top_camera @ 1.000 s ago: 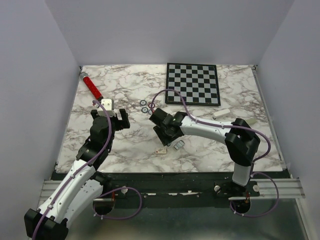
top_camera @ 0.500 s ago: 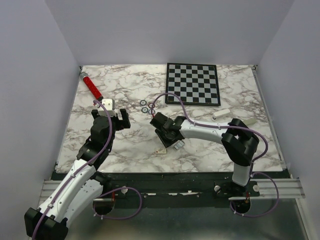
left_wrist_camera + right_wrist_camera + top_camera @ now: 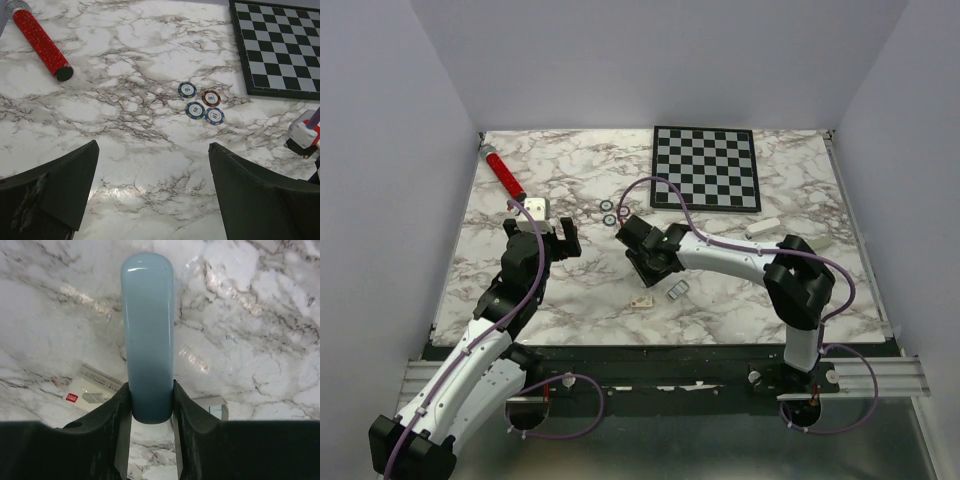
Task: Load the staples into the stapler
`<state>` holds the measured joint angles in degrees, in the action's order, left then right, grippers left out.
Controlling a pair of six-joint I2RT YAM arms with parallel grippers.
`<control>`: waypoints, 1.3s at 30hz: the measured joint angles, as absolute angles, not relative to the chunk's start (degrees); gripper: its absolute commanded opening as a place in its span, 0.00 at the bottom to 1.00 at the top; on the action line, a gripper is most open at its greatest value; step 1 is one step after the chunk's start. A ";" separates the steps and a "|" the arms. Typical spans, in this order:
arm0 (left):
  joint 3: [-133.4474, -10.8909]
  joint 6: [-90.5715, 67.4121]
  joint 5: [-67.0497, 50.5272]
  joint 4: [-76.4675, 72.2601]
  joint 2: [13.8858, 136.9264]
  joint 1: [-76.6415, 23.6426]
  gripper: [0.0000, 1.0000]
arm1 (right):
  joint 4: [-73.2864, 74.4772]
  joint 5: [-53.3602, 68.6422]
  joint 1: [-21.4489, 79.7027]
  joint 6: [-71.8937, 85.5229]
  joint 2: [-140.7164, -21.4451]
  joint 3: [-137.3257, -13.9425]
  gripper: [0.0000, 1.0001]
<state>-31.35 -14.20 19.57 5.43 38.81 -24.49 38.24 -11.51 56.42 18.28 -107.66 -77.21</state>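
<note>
In the right wrist view the stapler shows its light blue top, pointing away from me, and my right gripper is shut on its near end. Below it on the marble lie the small cream box to the left and the silvery staples to the right. From above, the right gripper hangs just beyond the cream box and the staples, and it hides the stapler. My left gripper stands open over bare marble, at the left of the table.
A red glitter tube lies at the back left. A chessboard sits at the back. Several poker chips lie between the two arms. An all-white bar rests at the right.
The right gripper dipped toward the near edge, its jaws narrowed, and it drew back again. The left arm stayed still.
</note>
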 measured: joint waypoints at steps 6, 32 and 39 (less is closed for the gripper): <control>-31.35 -14.20 19.49 5.45 38.79 -24.51 0.99 | 39.18 -12.40 53.67 15.86 -113.82 -86.56 0.17; -31.31 -14.20 19.03 5.28 38.79 -25.26 0.99 | 44.18 -12.97 44.88 13.85 -126.34 -104.16 0.55; -31.07 -14.20 18.87 5.28 38.79 -25.26 0.99 | 46.39 -12.80 44.80 16.71 -122.15 -101.62 0.83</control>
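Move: The right hand holds the rear end of the stapler; the clear spot it goes to lies about 17 cm ahead, 2 cm left and 3 cm below. The poker chips are some 20 cm ahead and 8 cm left, the staple blocks 2 cm back and 9 cm right, the cream box 5 cm back and 1 cm left. From the left hand the spot is about 8 cm ahead, 21 cm right, 19 cm below. The right hand carries the stapler about 13 cm forward beside the chips, opens, lets go and starts rising. ##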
